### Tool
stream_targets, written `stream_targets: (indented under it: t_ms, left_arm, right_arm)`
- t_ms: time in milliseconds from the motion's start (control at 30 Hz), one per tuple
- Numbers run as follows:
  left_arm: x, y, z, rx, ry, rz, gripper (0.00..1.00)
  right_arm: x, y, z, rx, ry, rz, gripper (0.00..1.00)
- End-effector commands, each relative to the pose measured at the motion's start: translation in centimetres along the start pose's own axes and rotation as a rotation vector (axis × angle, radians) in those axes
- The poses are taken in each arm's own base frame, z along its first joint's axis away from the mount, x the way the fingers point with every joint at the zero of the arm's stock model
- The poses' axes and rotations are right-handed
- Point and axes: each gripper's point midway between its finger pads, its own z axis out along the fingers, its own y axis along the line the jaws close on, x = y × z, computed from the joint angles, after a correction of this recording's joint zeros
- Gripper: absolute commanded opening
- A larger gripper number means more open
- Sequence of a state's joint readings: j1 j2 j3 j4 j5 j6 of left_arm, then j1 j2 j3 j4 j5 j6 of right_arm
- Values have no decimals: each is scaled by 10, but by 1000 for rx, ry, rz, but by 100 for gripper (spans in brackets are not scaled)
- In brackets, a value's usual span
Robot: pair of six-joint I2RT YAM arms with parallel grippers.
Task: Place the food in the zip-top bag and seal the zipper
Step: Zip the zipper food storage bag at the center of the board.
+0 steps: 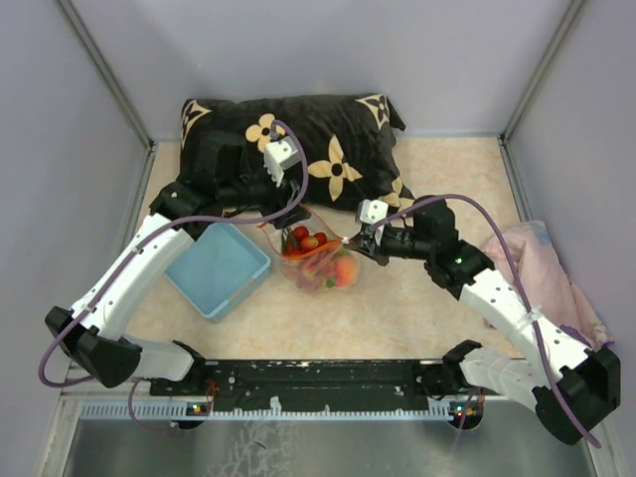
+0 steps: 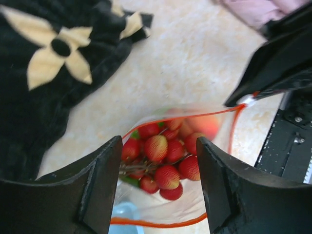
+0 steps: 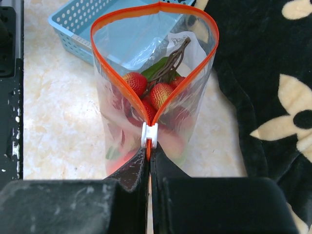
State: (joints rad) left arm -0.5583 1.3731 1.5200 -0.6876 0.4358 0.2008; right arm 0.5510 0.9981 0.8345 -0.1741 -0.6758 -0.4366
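The clear zip-top bag (image 1: 323, 263) stands mid-table with its mouth wide open. Inside lies the food: red strawberries (image 2: 163, 161) on a stem and an orange peach (image 2: 202, 124). The orange zipper (image 3: 155, 7) forms an open loop around the mouth. My right gripper (image 3: 149, 151) is shut on the zipper's end, just behind the white slider (image 3: 149, 135). My left gripper (image 2: 159, 141) hangs open over the bag's far end, nothing between its fingers. From above, the left gripper (image 1: 288, 221) and right gripper (image 1: 350, 241) flank the bag.
A light blue latticed basket (image 1: 217, 268) sits just left of the bag. A black pillow with cream flowers (image 1: 318, 139) lies behind it. A pink cloth (image 1: 542, 273) is bunched at the right wall. Grey walls close in the table on three sides.
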Motion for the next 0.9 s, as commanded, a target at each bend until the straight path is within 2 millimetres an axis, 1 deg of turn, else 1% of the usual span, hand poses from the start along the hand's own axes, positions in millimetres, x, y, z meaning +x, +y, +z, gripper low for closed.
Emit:
stream_targets:
  t_ms: [0, 33, 67, 133, 367, 433, 533, 733, 867]
  left_arm:
    - [-34, -45, -2, 182, -178, 159, 69]
    - [-39, -54, 0, 219, -217, 194, 70]
    - [-40, -65, 2, 259, -239, 223, 70]
    - [-37, -80, 7, 329, -266, 283, 71]
    - [-15, -107, 25, 482, -270, 455, 70]
    - [-10, -110, 31, 503, -269, 489, 69]
    - [-8, -111, 39, 523, -262, 501, 64]
    - [4, -114, 54, 565, -220, 485, 48]
    - [9, -114, 59, 573, -202, 481, 42]
  right_arm:
    - [-37, -12, -7, 17, -73, -78, 0]
    - [-37, -12, -7, 15, -73, -77, 0]
    - [-37, -12, -7, 11, -74, -76, 0]
    - [-37, -11, -6, 4, -75, -71, 0]
    - [-37, -8, -5, -11, -81, -63, 0]
    - [-38, -7, -5, -15, -82, -62, 0]
    - [-35, -6, -4, -23, -75, -54, 0]
    - [-34, -6, -4, -26, -73, -52, 0]
    - [-32, -6, -3, -26, -69, -47, 0]
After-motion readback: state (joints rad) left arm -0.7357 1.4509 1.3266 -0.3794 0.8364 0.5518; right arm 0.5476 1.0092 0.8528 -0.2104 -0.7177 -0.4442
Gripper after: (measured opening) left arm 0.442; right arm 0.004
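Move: The white slider of the zipper food storage bag is about 12 cm to the right of my empty left hand, roughly 7 cm back and 5 cm lower. The strawberries in the bag lie about 7 cm back, 4 cm right and well below that hand; the blue basket sits some 16 cm left and 13 cm back, down on the table. My right hand, holding the zipper end, has the slider about 3 cm to its left and 1 cm ahead. I swing my open left hand right and back, about 12 cm in all, over the bag's mouth to the slider, rising slightly before sinking some 5 cm at the end. On the way I turn the wrist nearly 40 degrees clockwise and partly close the fingers, so that they come to straddle the slider without pinching it. My right hand stays and keeps its pinch on the zipper end. ##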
